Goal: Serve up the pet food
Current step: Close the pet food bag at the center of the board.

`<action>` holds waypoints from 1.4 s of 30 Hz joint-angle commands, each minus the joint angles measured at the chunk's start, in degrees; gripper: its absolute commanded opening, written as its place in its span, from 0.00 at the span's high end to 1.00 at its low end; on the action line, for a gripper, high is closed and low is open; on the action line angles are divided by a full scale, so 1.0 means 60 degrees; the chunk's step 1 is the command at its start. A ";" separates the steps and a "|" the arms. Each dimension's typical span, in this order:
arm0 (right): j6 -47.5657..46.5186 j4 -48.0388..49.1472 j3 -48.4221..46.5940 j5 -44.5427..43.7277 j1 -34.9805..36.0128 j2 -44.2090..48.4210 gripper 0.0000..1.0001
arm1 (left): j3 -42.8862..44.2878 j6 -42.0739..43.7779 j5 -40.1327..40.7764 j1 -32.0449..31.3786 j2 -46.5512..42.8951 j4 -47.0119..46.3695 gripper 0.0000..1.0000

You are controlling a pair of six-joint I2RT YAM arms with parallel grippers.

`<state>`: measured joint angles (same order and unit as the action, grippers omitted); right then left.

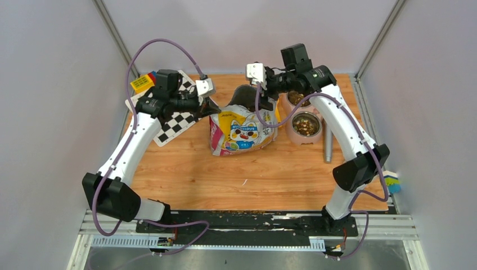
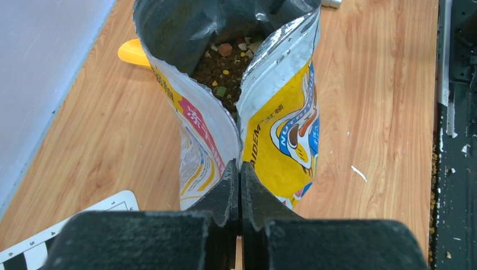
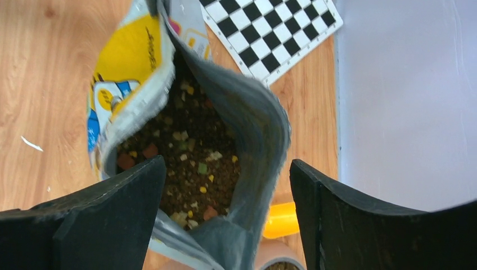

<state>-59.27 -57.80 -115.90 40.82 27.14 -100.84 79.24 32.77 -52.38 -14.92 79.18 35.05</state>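
Observation:
The pet food (image 2: 220,72) is a brown heap with coloured bits inside the open cartoon-cat bag (image 1: 242,132), which stands mid-table. My left gripper (image 2: 240,167) is shut on the bag's side seam and holds that edge; in the top view the left gripper (image 1: 210,106) sits at the bag's upper left. Over the bag's mouth my right gripper (image 3: 225,169) stands open, its fingers (image 3: 129,197) either side of the grey inner wall with the pet food (image 3: 191,163) below. A yellow scoop (image 3: 281,220) lies just right of the bag. More kibble fills the pink bowl (image 1: 319,134).
A second pink bowl (image 1: 288,104) stands behind the first, right of the bag. A metal cylinder (image 1: 327,147) lies near the right arm. A checkerboard card (image 1: 179,115) and a yellow block (image 1: 142,82) are at the back left. A sponge (image 1: 392,181) sits at the right edge.

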 commanded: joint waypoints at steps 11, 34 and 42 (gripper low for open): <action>-0.1642 -0.1306 -0.0851 0.1542 -0.1902 0.0481 0.16 | 0.0537 0.0396 -0.0542 0.0069 -0.0867 0.0167 1.00; -0.2688 -0.1876 -0.0839 0.0272 -0.1183 -0.0845 0.22 | 0.0510 0.0226 -0.0801 0.0069 -0.0835 0.0071 1.00; -0.2611 -0.2450 -0.1238 0.0003 -0.0862 -0.1137 0.58 | 0.0360 0.0278 -0.0777 0.0069 -0.0901 0.0034 1.00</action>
<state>-74.48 -71.24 -119.35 40.82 21.30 -106.56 79.24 33.98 -52.58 -14.85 78.22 37.52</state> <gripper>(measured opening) 0.502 0.008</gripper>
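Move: The pet food bag's right rim corner lies about 6 cm to the right of the open right hand, 1 cm ahead and some 6 cm below. The yellow scoop is roughly 12 cm right and 1 cm back, the bowl tray 21 cm right and 4 cm back, both nearly 30 cm down. From the left hand, still pinching the bag's left corner, the right corner is some 18 cm right, 3 cm ahead, 2 cm lower. Right hand swings about 8 cm right, then sinks 7 cm leftward, fingers partly closing around bag's right corner. ##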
